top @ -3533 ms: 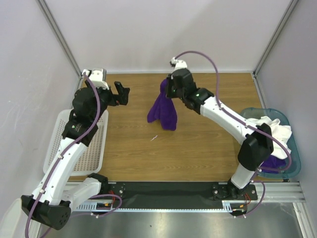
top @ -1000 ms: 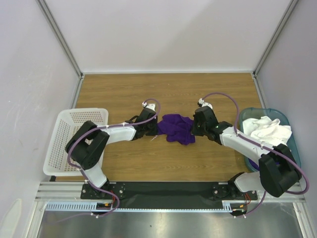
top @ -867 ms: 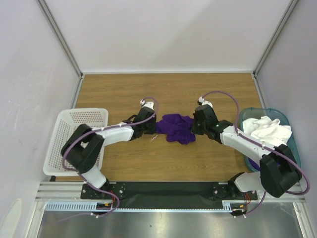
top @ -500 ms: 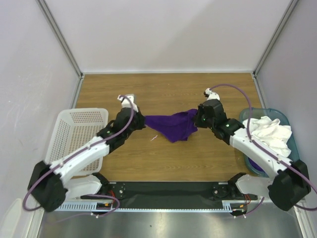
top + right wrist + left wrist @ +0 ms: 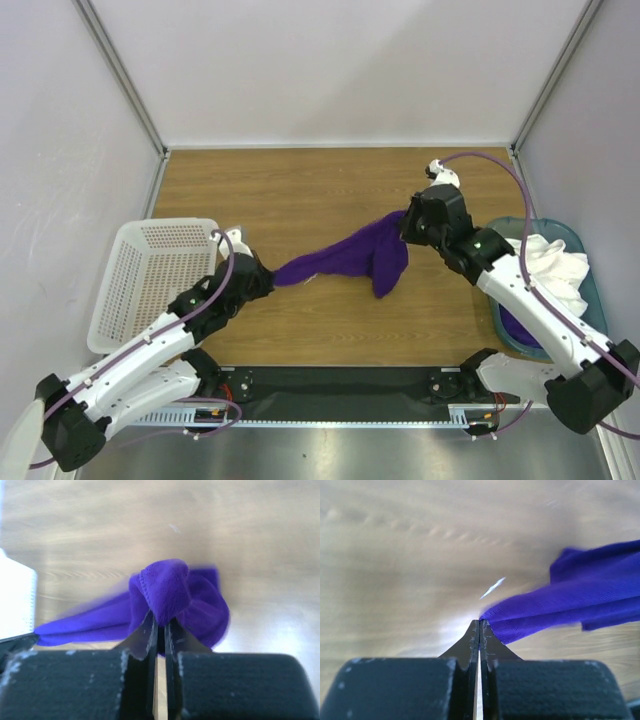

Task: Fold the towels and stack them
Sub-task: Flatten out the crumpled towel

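Observation:
A deep-purple towel (image 5: 345,257) hangs stretched above the wooden table between both arms. My left gripper (image 5: 268,279) is shut on its left corner, the jaw tips pinching the cloth (image 5: 545,612) at their very end (image 5: 480,622). My right gripper (image 5: 404,228) is shut on a bunched fold at the towel's right end (image 5: 167,592), with a flap drooping below it (image 5: 387,272). A large white towel (image 5: 550,265) lies crumpled in the teal bin (image 5: 592,335) at the right, with more purple cloth (image 5: 520,325) under it.
A white perforated basket (image 5: 150,275) stands at the left edge of the table. A small white scrap (image 5: 312,277) lies on the wood below the stretched towel. Grey walls and metal posts close in the table on three sides.
Both grippers have pulled apart with the purple towel, the left toward the near left, the right up and to the far right. The towel went from a crumpled heap to a taut band.

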`<state>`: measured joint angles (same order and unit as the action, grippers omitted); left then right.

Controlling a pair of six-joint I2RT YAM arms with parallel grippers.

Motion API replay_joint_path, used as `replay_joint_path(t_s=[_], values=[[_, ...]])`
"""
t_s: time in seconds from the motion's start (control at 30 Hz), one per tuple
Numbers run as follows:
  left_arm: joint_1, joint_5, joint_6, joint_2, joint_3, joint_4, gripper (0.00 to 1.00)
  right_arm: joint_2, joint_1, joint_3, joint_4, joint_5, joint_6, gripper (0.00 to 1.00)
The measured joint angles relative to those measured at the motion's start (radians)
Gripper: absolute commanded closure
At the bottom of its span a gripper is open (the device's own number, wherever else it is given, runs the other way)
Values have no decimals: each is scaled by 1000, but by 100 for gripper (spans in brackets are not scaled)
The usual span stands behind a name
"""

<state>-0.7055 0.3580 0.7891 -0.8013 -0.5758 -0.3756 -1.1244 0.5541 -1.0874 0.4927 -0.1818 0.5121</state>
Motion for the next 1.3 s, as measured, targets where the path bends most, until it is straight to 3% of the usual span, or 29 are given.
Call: replay_joint_path(t_s=[0.2,0.47,0.57,0.67,0.7,0.77,0.8,0.9,1.03,1.07,1.13,1.17,1.3], values=[[-1,13,73,-17,87,-80,100,-109,-15,27,101,-64,91,100],[-1,19,84,-75,109,-83,96,-200,2,79,101,-54,171,100],[-1,24,80,-69,118,-76,81,-213,19,80,93,-54,188,100],[-1,20,65,-57,130,-73,57,-212,48,97,88,-62,203,100],[-1,17,57,-55,130,-71,40,-208,61,111,82,-65,211,100],[-1,3,41,-55,130,-61,31,-188,80,149,77,-65,223,100],[-1,-8,26,-55,129,-55,23,-172,88,174,77,-65,230,97],[-1,-55,-15,-55,121,-38,18,-101,104,252,75,-49,252,87],[-1,-116,-66,-61,106,36,17,-12,108,352,77,-19,280,61],[-1,-127,-72,-73,97,55,17,0,109,370,75,-12,281,50],[-2,-137,-82,-115,76,84,17,20,113,408,90,8,293,41],[-2,-140,-84,-145,62,97,17,25,114,423,100,17,296,31],[-13,-143,-103,-279,-9,131,17,31,118,448,154,45,300,18]])
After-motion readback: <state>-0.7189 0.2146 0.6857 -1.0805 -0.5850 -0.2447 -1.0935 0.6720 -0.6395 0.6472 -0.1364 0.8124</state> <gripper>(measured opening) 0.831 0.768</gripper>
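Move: Both grippers already pinch the purple towel, slung between them. From the left gripper, its end's landing spot is about 3 cm back, 2 cm left and 13 cm down; a white mark on the table is 3 cm ahead and 9 cm right, the white basket 27 cm left and 2 cm ahead. From the right gripper, its landing spot is roughly 13 cm back, 22 cm down, with the white towels 31 cm right and 4 cm back. Lower both grippers with the purple towel still pinched: the left sinks about 8 cm and eases slightly back, then opens wide and slides some 6 cm right over the towel, rising slightly. Take the right down, tipping its fingers about 30 degrees further, then pull it back towards the base, 19 cm down and 12 cm back in all, opening late in the pull. ##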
